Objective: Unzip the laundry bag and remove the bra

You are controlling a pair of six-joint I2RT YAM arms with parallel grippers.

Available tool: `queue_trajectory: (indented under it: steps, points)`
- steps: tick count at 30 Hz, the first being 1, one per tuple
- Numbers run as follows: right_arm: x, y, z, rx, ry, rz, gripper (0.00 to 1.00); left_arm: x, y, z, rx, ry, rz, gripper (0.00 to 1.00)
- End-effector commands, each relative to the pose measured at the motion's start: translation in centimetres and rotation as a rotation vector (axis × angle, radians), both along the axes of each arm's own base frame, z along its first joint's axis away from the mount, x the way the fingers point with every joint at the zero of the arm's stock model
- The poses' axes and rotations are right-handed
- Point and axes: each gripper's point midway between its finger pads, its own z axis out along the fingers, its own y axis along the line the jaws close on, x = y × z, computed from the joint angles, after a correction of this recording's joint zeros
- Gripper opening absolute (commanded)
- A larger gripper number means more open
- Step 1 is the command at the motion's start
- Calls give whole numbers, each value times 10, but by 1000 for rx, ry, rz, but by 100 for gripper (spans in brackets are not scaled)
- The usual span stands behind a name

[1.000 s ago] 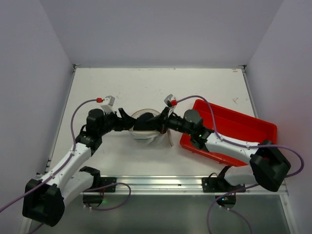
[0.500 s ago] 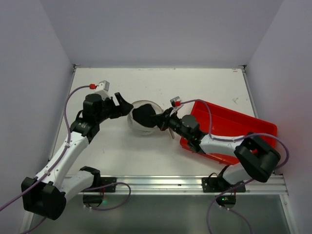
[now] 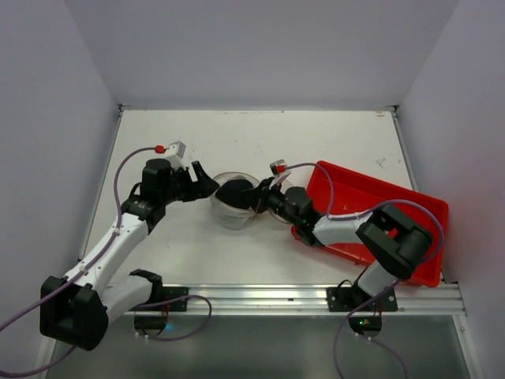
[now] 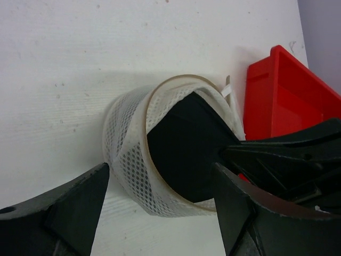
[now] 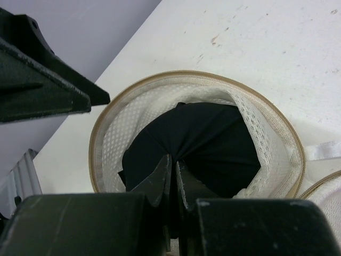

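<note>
The white mesh laundry bag (image 3: pixel 231 215) lies open mid-table, its tan rim facing my right gripper. The black bra (image 3: pixel 236 193) sits bunched in its mouth. My right gripper (image 3: pixel 254 198) is shut on a fold of the bra (image 5: pixel 213 144), inside the bag's rim (image 5: pixel 104 140). The bag's other half (image 5: pixel 326 191) shows at the lower right of the right wrist view. My left gripper (image 3: pixel 207 185) is open and empty, with the bag's mesh wall (image 4: pixel 127 165) and the bra (image 4: pixel 184 146) lying just ahead of its spread fingers (image 4: pixel 72 210).
A red plastic tray (image 3: pixel 377 213) stands to the right of the bag, under my right arm; its corner shows in the left wrist view (image 4: pixel 282 90). White walls close in the table at left, back and right.
My left gripper still stands open beside the bag's left rim. My right arm has folded in lower toward the bag, still pinching the black fabric.
</note>
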Motion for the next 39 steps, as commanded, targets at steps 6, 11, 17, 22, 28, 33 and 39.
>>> queue_trajectory:
  steps: [6,11,17,22,28,33,39]
  points:
    - [22,9,39,107,-62,-55,0,-19,-8,-15,-46,-30,-80,77]
    - [21,12,38,118,-53,-43,0,-16,-15,-18,-69,-21,-100,77]
    - [20,16,37,114,-51,-29,0,-9,-15,-7,-95,-48,-71,77]
    - [18,20,38,112,-51,-15,0,-5,-17,-11,-101,-21,-65,69]
    - [21,19,46,125,-56,-29,0,-8,-16,-20,-96,-4,-61,32]
    - [30,16,63,184,-45,-45,0,-8,-10,-27,-73,-1,-37,0]
    - [53,-1,87,289,-7,-97,0,-6,-6,-40,-53,0,-16,0]
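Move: Just off the left fingertips is the near-left edge of the laundry bag's open rim, some 2 cm to that hand's right, 1 cm back and about 4 cm below. The black bra inside lies about 8 cm to the left hand's right, level fore and aft and 5 cm lower. From the right hand, already pinching its cloth, the bra's middle is roughly 5 cm left and 3 cm below; the red bin is around 35 cm right, 10 cm back and 11 cm lower. Sinking about 4 cm in all, with a slight pull back, the open left hand comes down onto the bag's near-left rim and then shuts its fingers, pinching the zipper edge. The right hand keeps its pinch on the bra, creeps forward at first, then rises and pushes forward faster at the end, some 3 cm each way, rolling slightly so its left side lifts. ##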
